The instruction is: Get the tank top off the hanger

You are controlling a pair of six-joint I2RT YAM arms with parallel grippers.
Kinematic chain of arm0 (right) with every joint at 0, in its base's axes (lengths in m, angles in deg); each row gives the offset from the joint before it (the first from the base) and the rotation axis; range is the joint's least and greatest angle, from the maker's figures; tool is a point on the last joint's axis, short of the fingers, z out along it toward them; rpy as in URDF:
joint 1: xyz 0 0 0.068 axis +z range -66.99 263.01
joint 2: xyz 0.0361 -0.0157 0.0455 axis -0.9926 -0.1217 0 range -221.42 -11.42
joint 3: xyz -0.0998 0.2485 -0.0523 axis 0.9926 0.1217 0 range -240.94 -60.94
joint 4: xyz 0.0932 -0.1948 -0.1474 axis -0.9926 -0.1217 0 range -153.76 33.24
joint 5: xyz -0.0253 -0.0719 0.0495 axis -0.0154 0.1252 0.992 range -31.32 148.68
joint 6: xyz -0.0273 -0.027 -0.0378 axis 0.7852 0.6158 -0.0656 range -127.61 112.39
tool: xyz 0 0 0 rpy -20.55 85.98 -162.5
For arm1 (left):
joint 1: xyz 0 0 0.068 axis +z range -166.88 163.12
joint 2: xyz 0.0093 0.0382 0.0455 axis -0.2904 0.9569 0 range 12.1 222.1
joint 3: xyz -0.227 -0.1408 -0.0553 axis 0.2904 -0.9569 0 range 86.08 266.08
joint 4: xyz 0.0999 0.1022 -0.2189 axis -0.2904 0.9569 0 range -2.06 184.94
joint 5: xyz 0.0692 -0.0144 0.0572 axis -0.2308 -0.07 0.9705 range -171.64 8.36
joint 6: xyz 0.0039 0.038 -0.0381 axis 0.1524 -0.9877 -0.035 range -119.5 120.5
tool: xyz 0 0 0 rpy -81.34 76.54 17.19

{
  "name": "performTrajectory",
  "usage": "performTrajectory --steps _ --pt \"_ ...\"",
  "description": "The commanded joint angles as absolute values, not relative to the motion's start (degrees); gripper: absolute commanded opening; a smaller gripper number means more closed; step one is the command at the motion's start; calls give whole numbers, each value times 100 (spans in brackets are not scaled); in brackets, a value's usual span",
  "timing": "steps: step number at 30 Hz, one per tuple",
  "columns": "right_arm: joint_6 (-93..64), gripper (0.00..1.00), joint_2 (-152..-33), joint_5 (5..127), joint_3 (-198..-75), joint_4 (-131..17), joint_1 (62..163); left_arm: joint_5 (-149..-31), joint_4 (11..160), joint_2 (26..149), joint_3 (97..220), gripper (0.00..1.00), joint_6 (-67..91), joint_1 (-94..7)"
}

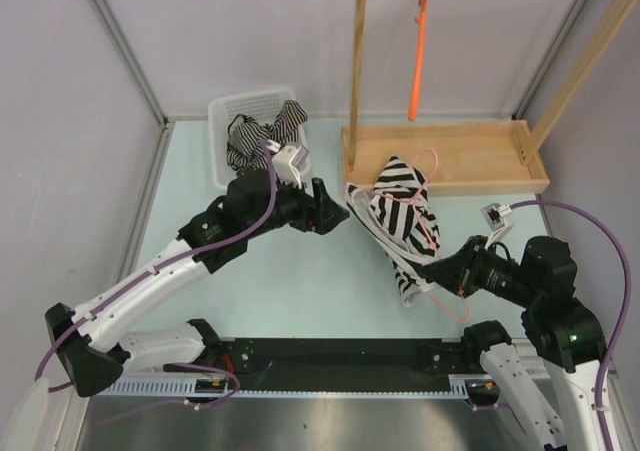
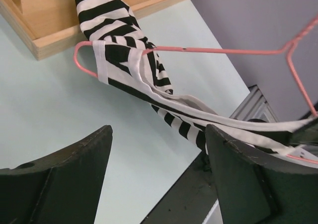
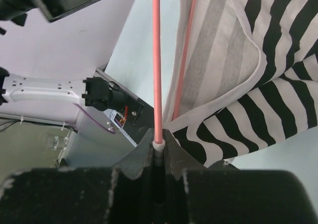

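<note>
A black-and-white striped tank top [image 1: 400, 206] is held up above the table, threaded on a pink wire hanger [image 1: 432, 233], with its far end toward the wooden tray. My right gripper [image 1: 430, 269] is at its near end, shut on the hanger wire [image 3: 156, 60], which runs straight out from between the jaws [image 3: 158, 142]; striped cloth [image 3: 268, 85] hangs to the right of the wire. My left gripper [image 1: 335, 211] is just left of the garment, open and empty [image 2: 159, 134]. Its wrist view shows the tank top [image 2: 124, 60] wrapped over the hanger's shoulder [image 2: 223, 50], beyond the fingertips.
A white basket [image 1: 222, 111] with more striped clothing stands at the back left. A wooden rack with a tray base [image 1: 470, 156] stands behind the garment. An orange hanger [image 1: 418, 51] hangs from its top bar. Walls close in on both sides.
</note>
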State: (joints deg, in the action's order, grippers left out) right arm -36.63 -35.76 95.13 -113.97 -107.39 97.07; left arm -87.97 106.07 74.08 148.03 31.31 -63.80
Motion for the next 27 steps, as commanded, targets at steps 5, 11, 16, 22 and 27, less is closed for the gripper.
performTrajectory --steps 5,11,16,22,27 --pt "-3715 0 -3480 10227 -11710 -10149 9716 -8402 10666 7995 15533 77 2766 -6417" --pt "-3592 0 -3463 10315 -11894 -10273 9663 -8174 10806 8390 15894 69 2555 -6408" --pt "-3460 0 -3428 10517 -12000 -10431 9540 -7910 10955 8575 15982 55 2432 -6417" --pt "-3205 0 -3401 10948 -12114 -10764 9215 -7488 11131 8742 16184 24 2283 -6364" --pt "-2669 0 -3419 11334 -12404 -11422 8786 -7155 11447 8944 16509 0 2230 -6092"
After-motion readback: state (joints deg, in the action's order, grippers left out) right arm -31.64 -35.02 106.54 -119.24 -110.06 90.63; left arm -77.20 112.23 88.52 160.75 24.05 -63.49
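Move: The tank top's shoulder strap, at the free left end of the pink hanger, is some 5 cm ahead of the left hand's open fingers, about 2 cm to the right and 2 cm below. The hanger's neck is roughly 13 cm right and 2 cm ahead of that hand; the rack base's middle is about 20 cm ahead, 23 cm right, 25 cm below. From the right hand, gripping the hanger's bar, the strap is about 17 cm ahead and 15 cm left, level. The strap on the hanger's left end is met by the left hand, which goes forward about 6 cm and slightly down, rolling and turning some 15 degrees in all, and shuts its wide-open fingers fully to pinch the strap near the hanger tip. The right hand keeps its grip on the hanger and raises it about 3 cm while drawing back a couple of centimetres. ##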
